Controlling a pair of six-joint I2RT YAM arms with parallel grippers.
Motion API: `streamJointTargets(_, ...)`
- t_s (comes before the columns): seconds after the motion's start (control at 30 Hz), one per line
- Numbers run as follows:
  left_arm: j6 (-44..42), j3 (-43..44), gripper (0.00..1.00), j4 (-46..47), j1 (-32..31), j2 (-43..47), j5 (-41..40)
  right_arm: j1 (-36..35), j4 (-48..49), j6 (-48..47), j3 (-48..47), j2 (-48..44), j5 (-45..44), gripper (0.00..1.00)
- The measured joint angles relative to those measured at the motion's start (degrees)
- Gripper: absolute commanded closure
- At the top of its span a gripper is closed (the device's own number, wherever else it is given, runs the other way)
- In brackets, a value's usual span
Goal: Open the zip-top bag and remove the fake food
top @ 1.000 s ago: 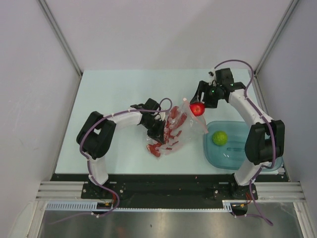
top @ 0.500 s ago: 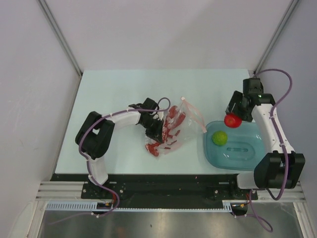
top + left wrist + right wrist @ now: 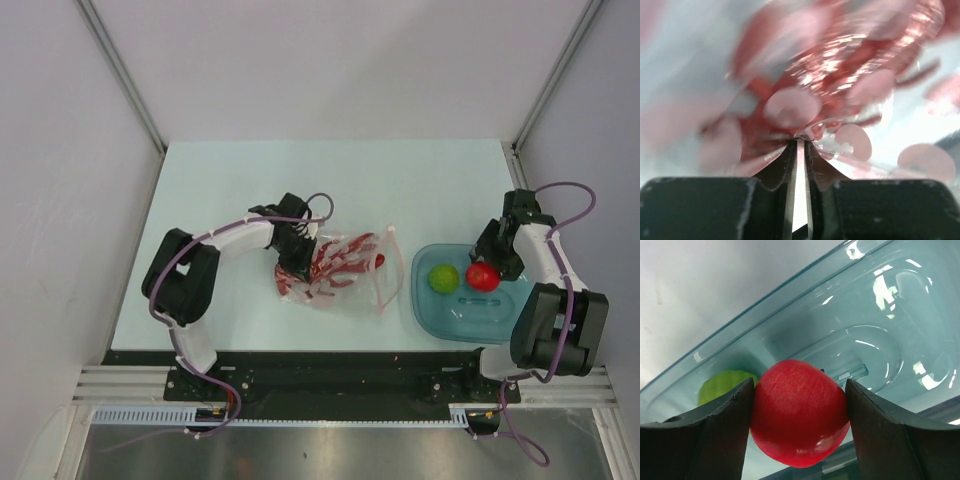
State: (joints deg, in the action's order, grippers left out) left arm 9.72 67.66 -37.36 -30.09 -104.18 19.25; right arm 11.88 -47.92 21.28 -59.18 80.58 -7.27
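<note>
The zip-top bag (image 3: 350,270) lies crumpled at mid-table, its pinkish zip strip (image 3: 389,268) on the right side. The red lobster (image 3: 335,262) is still inside it. My left gripper (image 3: 295,262) sits at the bag's left end. In the left wrist view that gripper (image 3: 800,142) is nearly shut, with the bag's film (image 3: 855,150) pinched at its tips. My right gripper (image 3: 487,270) is shut on the small red fruit (image 3: 482,276) just above the teal tray (image 3: 500,325). Seen from the right wrist, the red fruit (image 3: 800,425) fills the jaws of the right gripper (image 3: 799,390). The lime-green fruit (image 3: 443,277) lies in the tray.
The teal tray stands at the table's front right, its rim (image 3: 790,287) running across the right wrist view with the green fruit (image 3: 722,385) behind the left finger. White walls close in the table on three sides.
My right arm has carried the red fruit from beside the bag to over the tray. The left gripper has pulled the bag slightly leftward, and its zip end has dropped flat.
</note>
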Motion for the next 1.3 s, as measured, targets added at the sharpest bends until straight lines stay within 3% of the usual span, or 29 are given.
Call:
streamJointTargets(0.13,-1.6,0.0,0.57,-1.6,0.3,1.9,-4.7,0.0,1.9,-0.3,2.2,2.3,0.3,0.22)
streamJointTargets(0.27,-2.2,0.0,0.44,-2.4,0.7,6.3,-5.4,0.1,2.3,-0.4,2.6,2.6,0.5,0.04)
streamJointTargets(0.3,-2.1,0.0,0.32,-2.3,0.7,7.7,-5.1,0.0,2.2,-0.4,2.5,2.6,0.4,0.01)
streamJointTargets(0.5,-0.7,0.9,0.3,1.0,-2.3,17.9,-2.1,-1.1,-0.7,-0.4,-0.5,2.4,-0.6,0.0)
streamJointTargets(0.73,-1.7,2.6,0.31,7.2,-16.9,22.3,-5.4,-11.3,-3.6,1.8,-5.7,-4.5,1.7,0.0)
streamJointTargets(1.07,-2.3,6.5,0.29,3.9,-32.7,17.4,-19.4,-27.4,-8.7,11.3,-2.7,-17.5,13.1,0.0)
streamJointTargets(1.3,-1.7,7.2,0.22,0.4,-38.7,13.4,-25.2,-29.6,-14.4,19.2,3.1,-24.1,13.9,0.0)
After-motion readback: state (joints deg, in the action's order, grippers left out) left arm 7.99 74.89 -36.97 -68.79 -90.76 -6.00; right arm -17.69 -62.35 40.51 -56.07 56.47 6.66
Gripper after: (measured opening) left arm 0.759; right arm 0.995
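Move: Straight below the right hand, which holds the red tomato, the tray floor lies about 6 cm down; the green lettuce stands some 9 cm to the left, level with it and about 2 cm lower, and the bag mouth 21 cm left, 8 cm down. From the left hand, still pinching the bag, the bag mouth is about 23 cm right, barely lower, the red lobster roughly 11 cm right and 3 cm ahead. Lowering the tomato another 2 cm or so, the right hand opens wide to release it, then rises and swings about 17 cm left and back over the tray towards the bag mouth. Meanwhile the left hand opens off the bag, lifts some 16 cm, sweeps right and back to above the mouth and starts sinking, fingers tipping outward, wrist turning clockwise. ##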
